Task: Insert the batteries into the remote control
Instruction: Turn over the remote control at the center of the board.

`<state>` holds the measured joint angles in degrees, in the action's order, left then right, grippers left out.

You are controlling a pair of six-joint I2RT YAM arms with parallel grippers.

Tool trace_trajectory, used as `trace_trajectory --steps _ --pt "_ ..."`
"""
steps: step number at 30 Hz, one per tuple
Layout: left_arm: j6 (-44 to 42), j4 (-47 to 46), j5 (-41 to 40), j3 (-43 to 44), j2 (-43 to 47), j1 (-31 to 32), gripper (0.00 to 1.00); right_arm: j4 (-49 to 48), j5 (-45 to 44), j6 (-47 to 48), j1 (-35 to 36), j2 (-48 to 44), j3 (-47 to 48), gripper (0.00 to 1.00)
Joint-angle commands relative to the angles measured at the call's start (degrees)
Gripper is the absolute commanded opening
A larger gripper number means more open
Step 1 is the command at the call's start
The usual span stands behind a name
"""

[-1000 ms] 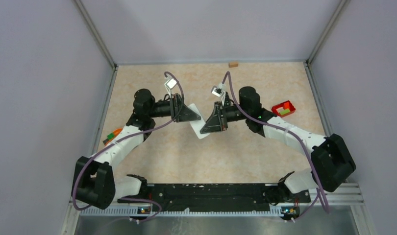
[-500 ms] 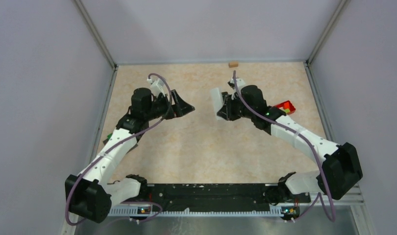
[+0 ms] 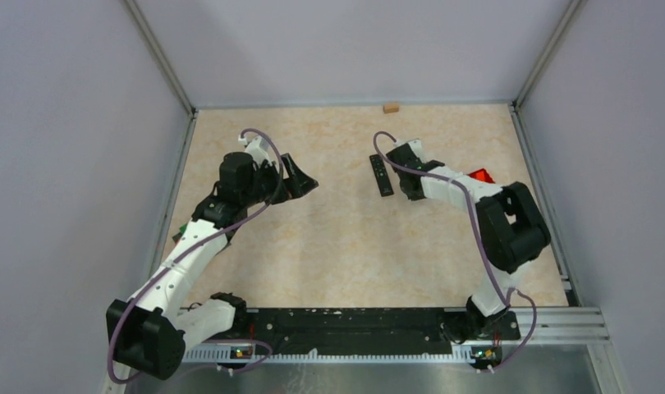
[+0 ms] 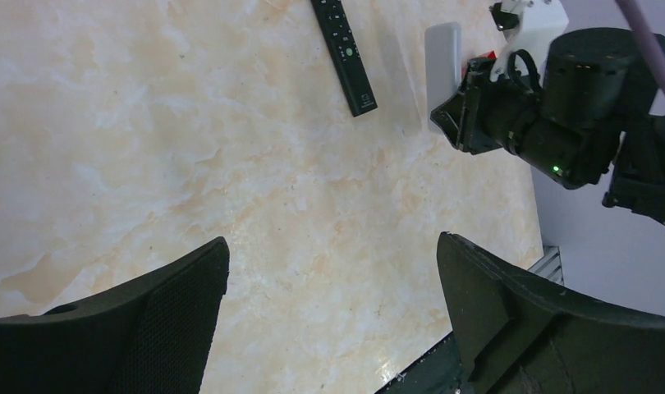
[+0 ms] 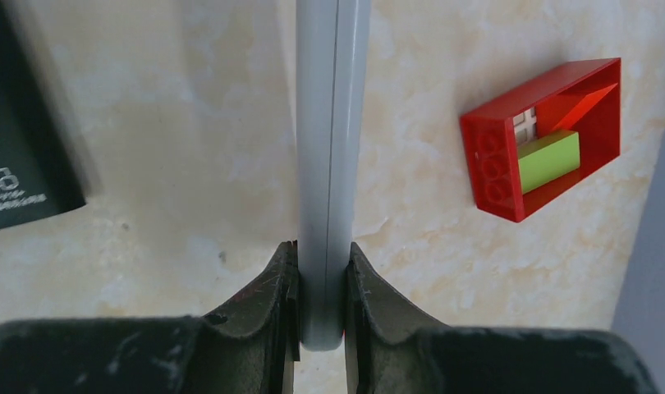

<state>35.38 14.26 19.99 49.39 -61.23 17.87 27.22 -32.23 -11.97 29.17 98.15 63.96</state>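
My right gripper (image 5: pixel 323 250) is shut on the bottom end of a light grey remote control (image 5: pixel 329 123), held edge-on just above the table. The left wrist view shows the same remote control (image 4: pixel 442 66) standing upright in that gripper. A black remote (image 3: pixel 381 175) lies flat on the table just left of it, seen again as the black remote (image 4: pixel 344 53). My left gripper (image 4: pixel 333 246) is wide open over bare table, with nothing between its fingers; it hangs at centre-left as the left gripper (image 3: pixel 304 182). The batteries are out of view.
A small red tray (image 5: pixel 551 152) holding a yellow-green block sits right of the held remote, partly hidden behind the right arm in the top view (image 3: pixel 479 175). A small tan block (image 3: pixel 390 107) lies at the far edge. Walls enclose the table on three sides.
My left gripper let go of the grey remote, opened wide and drew back left. The right arm carried the remote to the right and turned it on edge; the black remote is now uncovered.
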Motion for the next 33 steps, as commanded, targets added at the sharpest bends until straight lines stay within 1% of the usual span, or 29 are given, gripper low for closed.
trace_trajectory --steps 1,6,7,9,11,16,20,24,26,28,30,33 --pt "-0.76 0.04 -1.02 -0.26 1.36 -0.2 0.99 4.13 -10.0 1.68 -0.16 5.33 7.05 0.0" --pt "-0.53 0.34 -0.64 0.13 0.24 -0.2 0.99 4.79 -9.17 2.09 -0.16 8.88 9.04 0.0" --pt "-0.42 0.52 -0.7 0.44 -0.03 -0.2 0.99 5.06 -8.54 2.3 -0.12 9.58 9.49 0.05" --pt "-0.12 1.11 -0.93 0.92 -0.55 -0.2 0.99 5.99 -6.96 2.58 -0.16 10.74 10.53 0.23" --pt "-0.19 1.84 -1.36 1.64 -1.06 -0.29 0.99 6.79 -4.1 3.47 -0.1 11.38 11.27 0.3" --pt "-1.12 5.69 -4.06 3.72 -1.63 -0.29 0.99 7.18 3.5 4.18 -0.11 9.93 11.05 0.41" --pt "-2.07 8.48 -5.96 5.37 -1.26 -0.32 0.99 7.3 10.04 4.29 -0.16 7.02 10.74 0.45" --pt "-3.19 13.28 -8.7 7.79 -0.88 -0.35 0.99 6.3 17.79 3.52 -0.16 1.86 9.31 0.49" --pt "-3.81 15.5 -9.69 8.78 -0.2 -0.37 0.99 4.71 19.36 2.53 -0.14 -2.28 7.26 0.5" --pt "-4.79 16.48 -10.05 9.12 0.99 -0.37 0.99 2.1 16.58 0.52 -0.15 -9.85 3.71 0.5" --pt "-5.89 16.5 -10.6 9.51 2.52 -0.29 0.99 -0.39 8.7 -1.2 -0.16 -17.49 -0.52 0.52" --pt "-7.11 16.66 -14.66 10.44 4.78 -0.29 0.99 -2.14 0.45 -2.04 -0.14 -30.16 -5.96 0.57"
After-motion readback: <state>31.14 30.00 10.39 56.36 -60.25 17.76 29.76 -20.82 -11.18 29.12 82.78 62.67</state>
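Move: The right hand still pinches the white remote control on edge by its near end; the table spot for its middle lies about 4 cm ahead, 1 cm left and 4 cm below. The black remote is roughly 12 cm left and 7 cm ahead, the red box some 19 cm right and 5 cm ahead, both 4 cm lower. From the left hand that spot is about 33 cm right, 8 cm ahead and 19 cm below. Right hand lowers the white remote about 3 cm, opens, shifts left, then rises 10 cm; left hand drifts left. ##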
